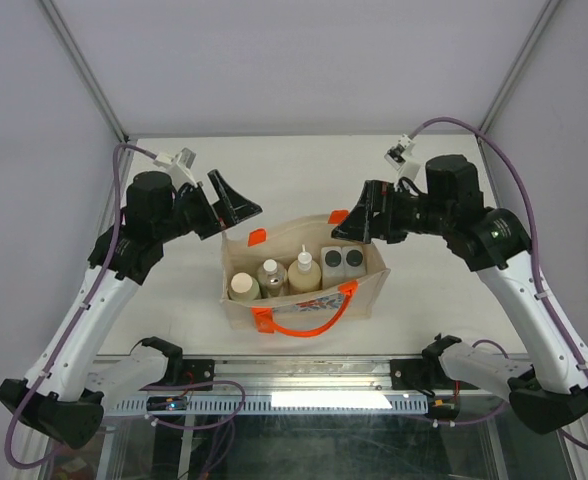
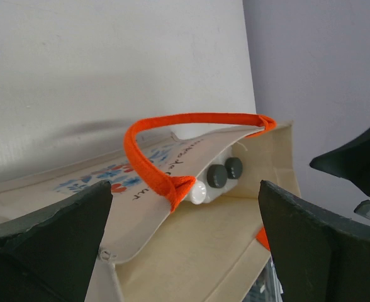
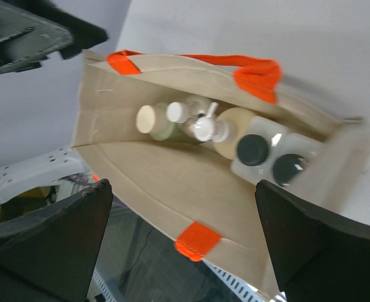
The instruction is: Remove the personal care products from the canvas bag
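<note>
The canvas bag (image 1: pixel 314 305) stands open in the middle of the table, its near orange handle (image 1: pixel 310 326) hanging forward. In it the personal care products stand in a row: a beige round-capped bottle (image 1: pixel 244 287), a silver one (image 1: pixel 271 277), a cream one with a pointed nozzle (image 1: pixel 305 271) and two white square dark-capped ones (image 1: pixel 332 260) (image 1: pixel 354 260). My left gripper (image 1: pixel 232 208) hovers open above the bag's left end, holding nothing. The right gripper (image 1: pixel 357 222) hovers open above the right end. The right wrist view looks down into the bag (image 3: pixel 160 176) at the dark caps (image 3: pixel 253 150).
A metal rail (image 1: pixel 274 400) runs along the table's near edge between the arm bases. Grey walls and slanted frame posts (image 1: pixel 84 70) close in the sides and back. In the left wrist view an orange handle (image 2: pixel 172 126) arches over the bag (image 2: pixel 197 251).
</note>
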### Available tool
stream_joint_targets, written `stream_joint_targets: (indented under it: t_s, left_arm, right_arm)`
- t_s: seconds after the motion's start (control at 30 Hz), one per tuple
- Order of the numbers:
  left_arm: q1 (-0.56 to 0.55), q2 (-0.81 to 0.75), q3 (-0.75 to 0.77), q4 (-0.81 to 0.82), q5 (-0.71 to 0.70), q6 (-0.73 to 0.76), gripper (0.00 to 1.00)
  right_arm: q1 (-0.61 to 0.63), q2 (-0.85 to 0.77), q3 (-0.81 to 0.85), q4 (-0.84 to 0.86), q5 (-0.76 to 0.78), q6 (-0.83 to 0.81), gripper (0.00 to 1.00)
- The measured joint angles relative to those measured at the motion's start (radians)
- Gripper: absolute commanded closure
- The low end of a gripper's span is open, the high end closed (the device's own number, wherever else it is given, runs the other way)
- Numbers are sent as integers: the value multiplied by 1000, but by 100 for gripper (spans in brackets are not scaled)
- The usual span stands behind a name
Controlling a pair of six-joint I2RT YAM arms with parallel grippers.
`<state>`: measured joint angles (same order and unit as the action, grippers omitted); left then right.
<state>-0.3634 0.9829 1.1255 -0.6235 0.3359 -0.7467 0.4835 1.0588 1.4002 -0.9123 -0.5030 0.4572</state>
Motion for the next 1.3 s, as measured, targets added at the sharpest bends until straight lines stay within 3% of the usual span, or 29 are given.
stream_joint_targets:
  t_s: [0.17,0.4,0.6,0.77,0.9,1.13,1.3]
  left_arm:
    - [-24,-43,-2,-2,-1,-23,1]
    - [-58,-46,73,-37,31,-26,1]
    - [-299,-40,47,-51,-15,-49,9]
    - [-533,-2,37,-92,-150,-79,24]
    - [-626,8,11,-109,-210,-105,36]
    - [-777,3,-117,-90,-257,-182,40]
    - [-789,-5,-187,-56,-257,-217,40]
  right_arm:
    - [73,1,-8,13,-37,24,3]
    - [146,-11,-49,32,-40,65,17]
    - [245,-24,-147,-11,21,96,36]
    - [292,-39,-165,-58,87,110,53]
    - [316,-85,-223,-57,106,134,64]
    - [351,-172,-361,-44,129,198,64]
    - [369,-219,-425,-45,159,238,62]
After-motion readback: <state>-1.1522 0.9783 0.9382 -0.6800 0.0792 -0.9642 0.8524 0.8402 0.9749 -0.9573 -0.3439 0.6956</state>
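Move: The canvas bag's near rim, midway between its orange tabs, lies about 15 cm back, 10 cm right and 11 cm below the left hand; the pump bottle stands 10 back, 11 right, 19 below. For the right hand, the rim's right tab lies about 9 cm back, 1 left and 13 below, with the black-capped bottles 5 back, 2 left and 22 below. Both hands draw back and down to the bag's near rim, left about 17 cm back, right 11, half closing. ##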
